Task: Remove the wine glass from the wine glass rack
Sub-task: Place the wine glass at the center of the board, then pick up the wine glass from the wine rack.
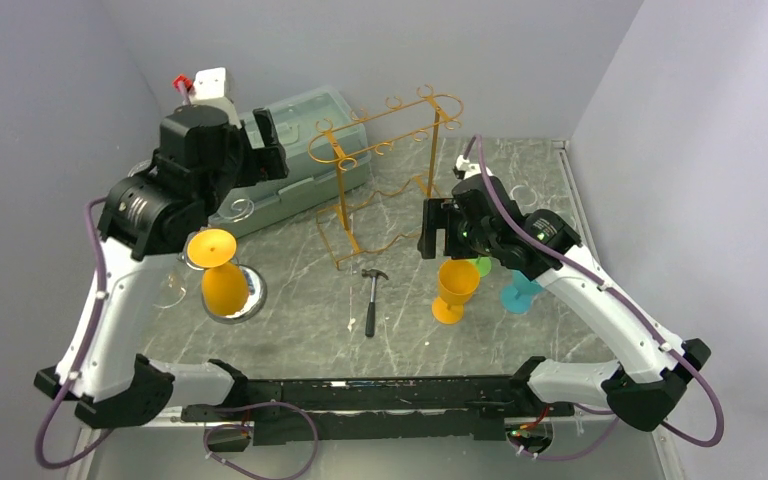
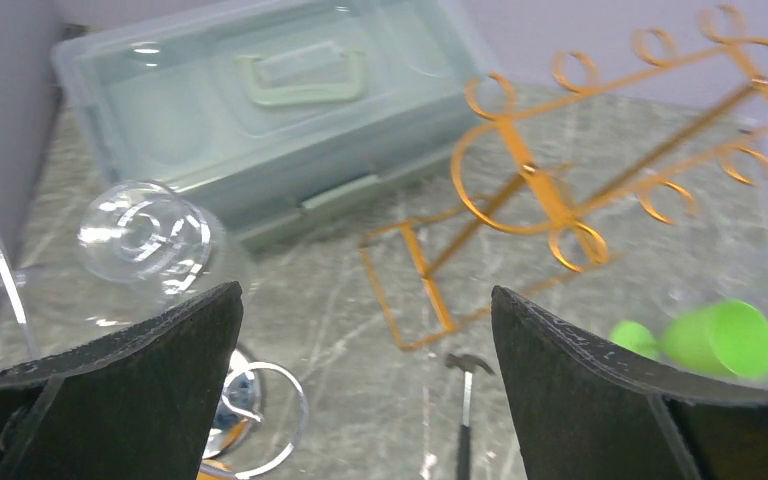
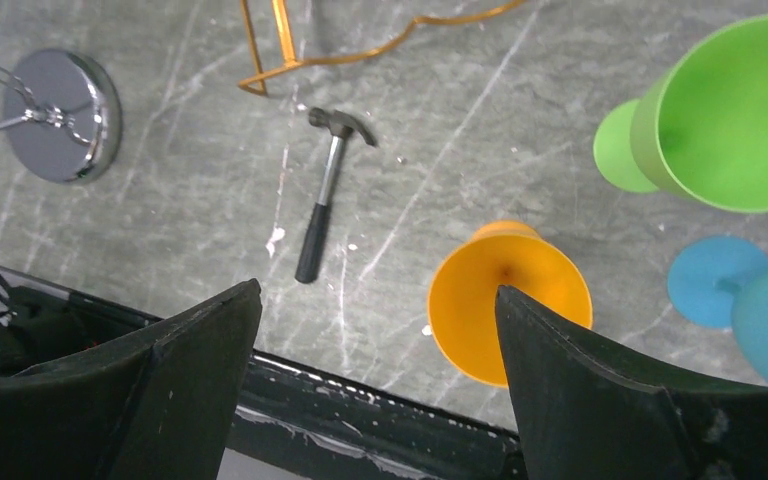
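The orange wire wine glass rack (image 1: 385, 170) stands at the back middle of the table, and I see no glass hanging on it. An orange wine glass (image 1: 456, 288) stands upright on the table in front of the rack's right end. My right gripper (image 1: 438, 232) hovers just above it, open and holding nothing. In the right wrist view this gripper (image 3: 378, 288) looks down into the glass's bowl (image 3: 480, 300), which lies beside the right finger. My left gripper (image 1: 272, 140) is raised at the back left, open and empty, and the left wrist view (image 2: 365, 290) shows the rack (image 2: 540, 190) ahead.
A green glass (image 1: 481, 266) and a blue glass (image 1: 520, 293) stand right of the orange one. A small hammer (image 1: 372, 298) lies mid-table. A second orange glass (image 1: 222, 280) hangs upside down from a metal stand at the left beside clear glasses (image 2: 145, 235). A pale plastic box (image 1: 305, 160) sits behind.
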Robot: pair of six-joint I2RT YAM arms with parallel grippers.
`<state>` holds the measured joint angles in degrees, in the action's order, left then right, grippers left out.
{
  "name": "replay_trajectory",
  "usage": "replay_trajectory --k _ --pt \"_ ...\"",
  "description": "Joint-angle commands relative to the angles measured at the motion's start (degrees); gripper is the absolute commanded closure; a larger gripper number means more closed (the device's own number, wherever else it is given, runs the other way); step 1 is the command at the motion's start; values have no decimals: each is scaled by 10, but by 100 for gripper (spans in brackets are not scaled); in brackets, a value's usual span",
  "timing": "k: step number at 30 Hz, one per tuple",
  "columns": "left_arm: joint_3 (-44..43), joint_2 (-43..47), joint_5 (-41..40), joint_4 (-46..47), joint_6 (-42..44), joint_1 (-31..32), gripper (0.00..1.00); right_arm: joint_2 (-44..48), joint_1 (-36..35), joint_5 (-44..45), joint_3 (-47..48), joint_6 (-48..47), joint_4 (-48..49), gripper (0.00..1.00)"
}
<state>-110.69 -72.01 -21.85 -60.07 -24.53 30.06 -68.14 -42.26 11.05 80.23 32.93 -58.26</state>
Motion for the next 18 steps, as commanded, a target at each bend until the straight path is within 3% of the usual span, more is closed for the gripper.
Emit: replay_trajectory --k 1,8,18 --pt "-41 -44 -144 -46 22 -13 1 4 -2 -19 21 -19 68 10" --pt "-63 -76 -153 -52 17 -86 1 1 -2 -58 11 -30 108 9" --pt "-56 -93 -54 -43 -10 -194 1 6 -2 -77 5 -41 126 9"
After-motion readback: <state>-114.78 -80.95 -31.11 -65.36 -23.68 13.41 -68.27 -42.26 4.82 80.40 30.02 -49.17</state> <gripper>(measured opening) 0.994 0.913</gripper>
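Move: The nearest clear glass, hanging foot-up on the chrome rack, is about 12 cm to the left hand's left, practically level with it fore-and-aft and some 20 cm below. The hanging orange glass is roughly 14 cm nearer the base than that clear glass. The storage box lies about 17 cm ahead and 6 cm left of the left hand, 36 cm down. From the right hand, the clear glass is about 43 cm left, 7 cm ahead and 3 cm lower; the standing orange glass is 5 cm back, 5 cm right and 19 cm down. The left hand, empty and wide open, heads for the clear glasses on the chrome rack: about 11 cm left and 5 cm forward, sinking about 3 cm, mostly early on, while it swings some 25 degrees counter-clockwise. The right hand, already clear of the standing orange glass, drifts about 3 cm left and up away from it, still open, and slows. ##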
